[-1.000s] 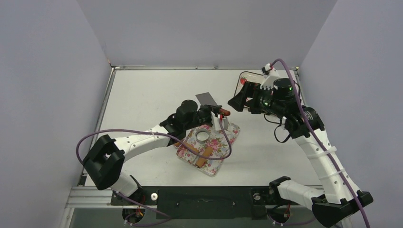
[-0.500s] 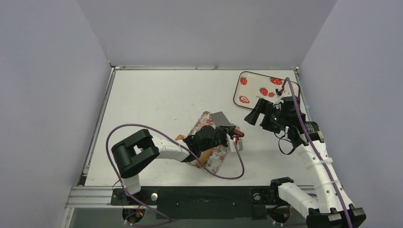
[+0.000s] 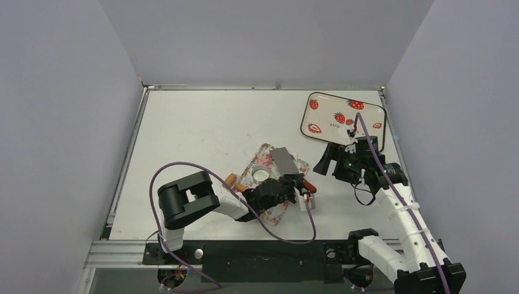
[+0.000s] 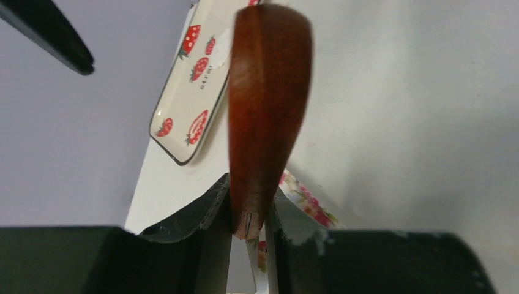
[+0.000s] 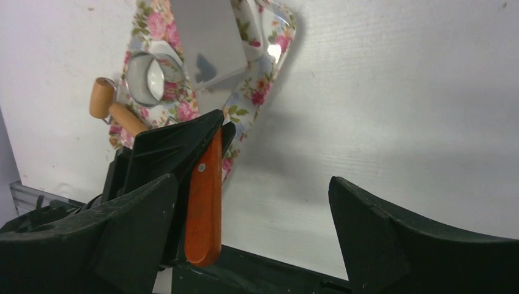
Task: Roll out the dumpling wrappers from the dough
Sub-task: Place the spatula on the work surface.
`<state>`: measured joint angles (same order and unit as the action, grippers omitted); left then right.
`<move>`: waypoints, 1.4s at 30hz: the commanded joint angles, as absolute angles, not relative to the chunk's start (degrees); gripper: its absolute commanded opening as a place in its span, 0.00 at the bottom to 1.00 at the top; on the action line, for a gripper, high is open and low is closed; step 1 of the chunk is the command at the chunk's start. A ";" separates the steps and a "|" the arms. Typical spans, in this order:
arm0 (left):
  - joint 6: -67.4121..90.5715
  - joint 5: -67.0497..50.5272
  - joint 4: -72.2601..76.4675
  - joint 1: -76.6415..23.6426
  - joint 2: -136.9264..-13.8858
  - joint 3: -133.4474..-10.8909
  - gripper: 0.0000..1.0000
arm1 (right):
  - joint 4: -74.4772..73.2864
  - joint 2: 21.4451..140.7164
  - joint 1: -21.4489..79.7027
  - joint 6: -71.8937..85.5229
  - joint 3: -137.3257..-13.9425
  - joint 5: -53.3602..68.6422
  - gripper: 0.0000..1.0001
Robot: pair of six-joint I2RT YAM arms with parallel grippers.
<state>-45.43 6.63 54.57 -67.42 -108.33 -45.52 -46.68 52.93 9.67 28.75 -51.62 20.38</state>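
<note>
My left gripper (image 3: 303,192) is shut on the red-brown handle (image 3: 309,184) of the spatula, at the right edge of the floral tray (image 3: 276,211). In the left wrist view the handle (image 4: 264,116) stands clamped between the fingers (image 4: 208,226). The shiny blade (image 5: 205,37) lies over the tray beside the silver ring (image 5: 147,76). My right gripper (image 5: 252,184) is open over bare table, just right of the handle (image 5: 205,208). I can make out neither dough nor dumpling wrappers for certain. A pale patch (image 4: 223,46) on the strawberry tray is too unclear to name.
The brown wooden roller (image 3: 231,179) lies at the floral tray's left edge. A strawberry tray (image 3: 324,110) sits at the far right corner, behind my right gripper (image 3: 323,164). Purple cables loop round both arms. Grey walls close in three sides of the table.
My left arm has folded back, drawing the spatula toward the near edge and to the right. My right gripper has come off the strawberry tray toward the spatula handle, staying open.
</note>
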 commanded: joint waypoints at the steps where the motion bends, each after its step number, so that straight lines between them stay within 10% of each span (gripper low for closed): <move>1: -41.75 6.57 55.53 -69.57 -107.65 -43.64 0.21 | -44.89 53.28 9.23 27.93 -48.46 20.48 0.89; 31: -34.87 -17.52 3.19 -67.43 -86.54 -55.03 0.51 | -44.55 55.06 12.89 28.78 -52.81 20.72 0.90; 42: -8.04 -18.15 -18.93 -48.03 -80.26 -63.84 0.52 | -39.36 67.89 22.66 32.10 -62.25 12.01 0.84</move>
<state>-22.02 -17.26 -4.16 -55.44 -77.82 -56.51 -43.16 63.37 18.24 30.74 -56.05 17.76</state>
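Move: Beside the floral board's right edge, the spot where the front of the held spatula's handle is to lie is about 4 cm back from the left hand, 1 cm left and 5 cm below. The metal ring stands some 4 cm ahead and 14 cm left; the board's middle is level with the hand and 11 cm left, the rolling pin 2 cm back and 19 cm left. From the right hand the spot lies roughly 2 cm back, 4 cm left and 12 cm below. Lowering the spatula about 4 cm while drawing back, the left hand opens to roughly half and lets go of the handle, then backs off to some 9 cm behind its start, rolling a little clockwise. It lifts about 13 cm, swinging left and forward over the board, fingers tipping further down. The open right hand sinks 3 cm, pauses, then edges left and forward. ##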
